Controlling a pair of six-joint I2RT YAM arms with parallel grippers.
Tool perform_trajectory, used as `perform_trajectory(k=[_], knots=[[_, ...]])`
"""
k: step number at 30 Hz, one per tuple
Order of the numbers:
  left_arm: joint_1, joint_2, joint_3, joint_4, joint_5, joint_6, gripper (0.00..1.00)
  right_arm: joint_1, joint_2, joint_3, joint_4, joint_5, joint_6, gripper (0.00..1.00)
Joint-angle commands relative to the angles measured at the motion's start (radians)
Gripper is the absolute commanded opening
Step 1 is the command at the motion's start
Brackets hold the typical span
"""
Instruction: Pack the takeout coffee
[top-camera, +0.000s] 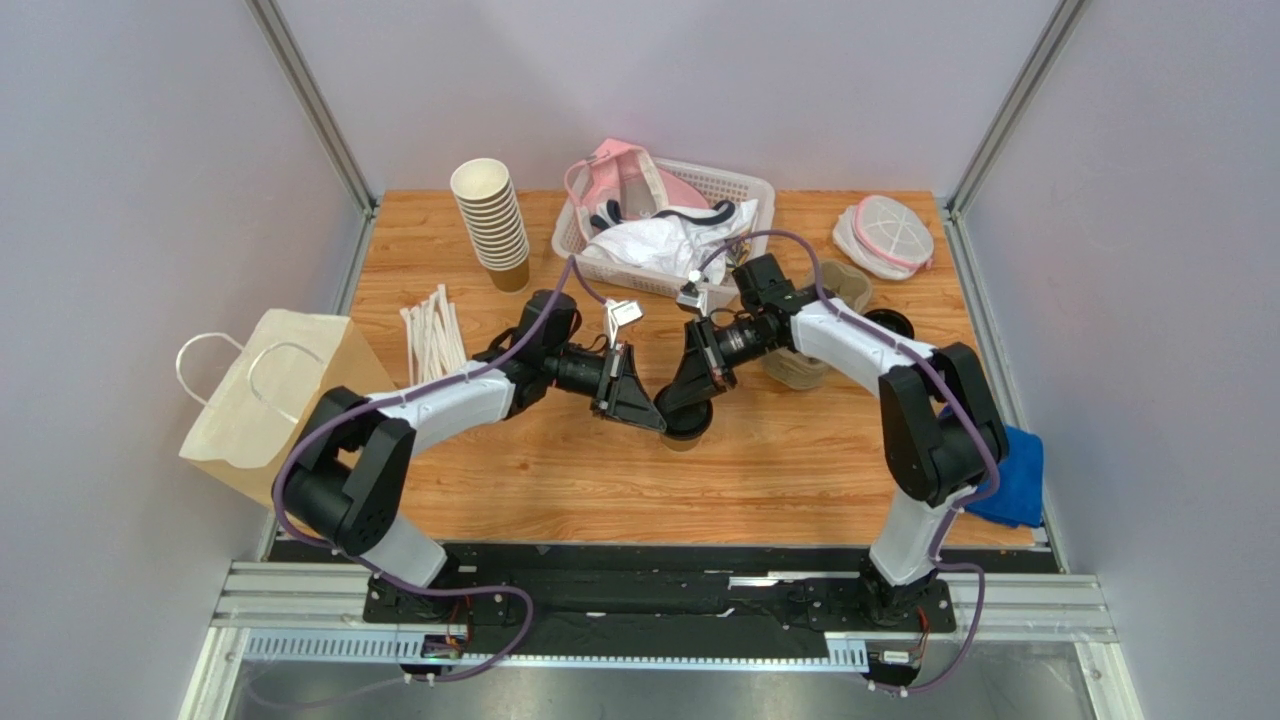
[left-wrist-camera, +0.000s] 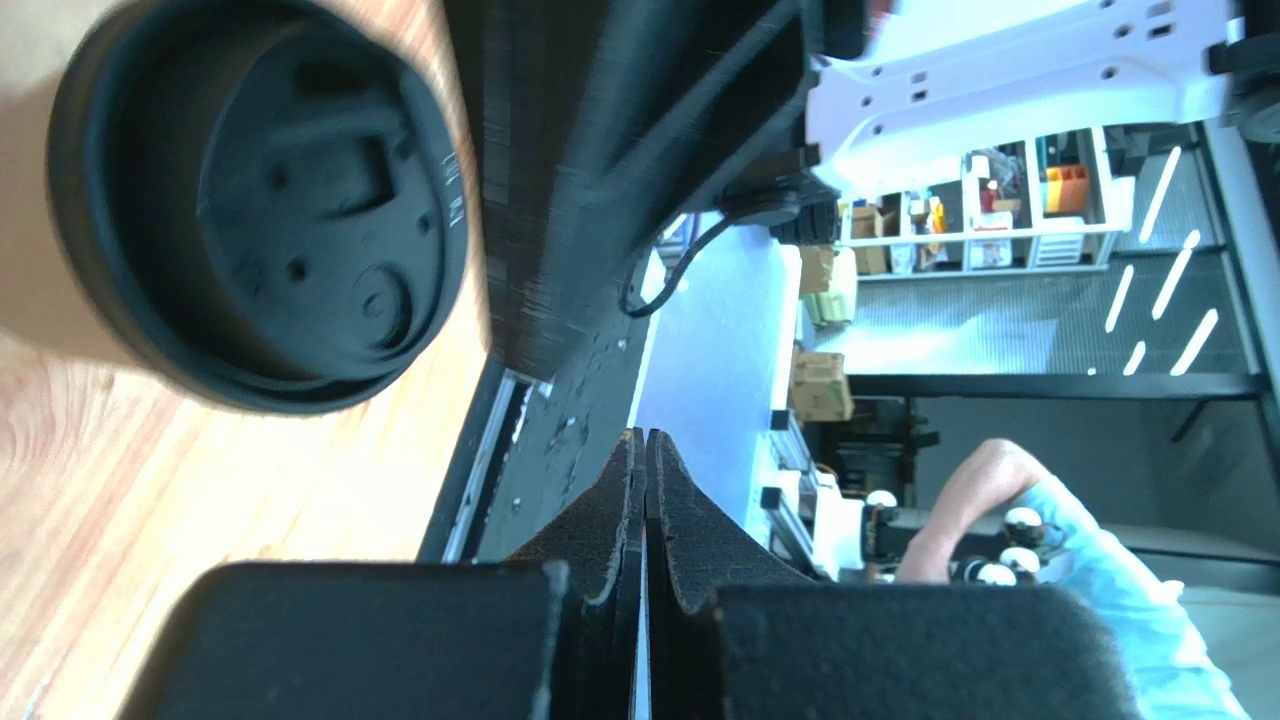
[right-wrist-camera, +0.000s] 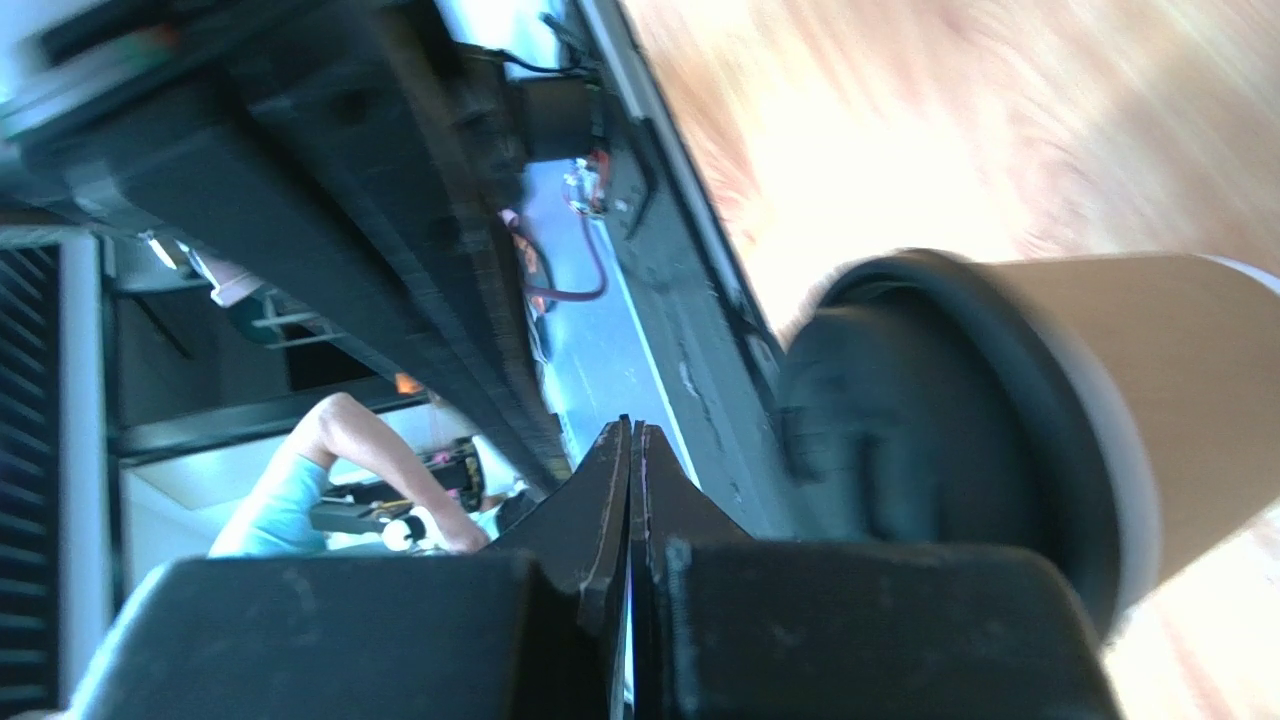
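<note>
The takeout coffee (top-camera: 688, 437), a brown paper cup under a black lid, stands at the middle of the table. Both grippers hover right over it, tips nearly meeting. My left gripper (top-camera: 643, 408) comes in from the left and is shut with nothing in it. My right gripper (top-camera: 684, 402) comes in from the right and is also shut and empty. In the left wrist view the lid (left-wrist-camera: 256, 195) shows from above, upper left of the shut gripper (left-wrist-camera: 646, 443). In the right wrist view the cup (right-wrist-camera: 1022, 405) lies to the right of the shut gripper (right-wrist-camera: 628, 432).
A paper bag (top-camera: 278, 398) with handles lies at the left edge. White sticks (top-camera: 433, 333) and a stack of lidless cups (top-camera: 493, 222) are behind it. A white basket (top-camera: 661, 225) sits at the back. White lids (top-camera: 884, 236), a loose black lid (top-camera: 890, 320) and a blue cloth (top-camera: 1022, 473) are on the right.
</note>
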Motion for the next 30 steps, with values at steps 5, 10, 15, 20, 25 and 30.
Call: perform_trajectory(k=[5, 10, 15, 20, 25, 30], knots=[[-0.004, 0.066, 0.129, 0.010, -0.033, 0.009, 0.00, -0.030, -0.115, -0.001, -0.060, 0.013, -0.045, 0.00], [-0.005, 0.130, 0.164, 0.068, -0.046, -0.031, 0.00, -0.073, -0.040, -0.022, -0.080, 0.001, -0.113, 0.00], [-0.008, 0.190, 0.186, 0.057, -0.089, -0.022, 0.00, -0.081, 0.017, -0.022, -0.091, -0.007, -0.153, 0.00], [-0.007, 0.273, 0.219, -0.055, -0.134, 0.022, 0.00, -0.084, 0.076, -0.036, -0.097, 0.013, -0.177, 0.00], [-0.007, 0.314, 0.219, -0.119, -0.161, 0.048, 0.00, -0.089, 0.124, -0.064, -0.099, 0.032, -0.214, 0.00], [-0.007, 0.319, 0.219, -0.171, -0.189, 0.084, 0.00, -0.092, 0.158, -0.101, -0.083, 0.053, -0.243, 0.00]])
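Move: The black lid sits on the coffee cup about 3 cm ahead of the left fingertips and 4 cm to their right, some 6 cm lower; from the right fingertips it is about 2 cm back, 4 cm right and 5 cm down. Beyond the lid, the cardboard cup carrier stands roughly 18 cm farther out and 21 cm to its right, while the white basket lies some 33 cm farther out and 2 cm to its left. The cup's lid gets pressed from above by both shut grippers. The left one hops up slightly, then travels about 5 cm forward and nearly as far down, easing right; the right one first rises some 4 cm, then shifts a little right and sinks about 7 cm. Their closed tips meet side by side on the lid's top. ##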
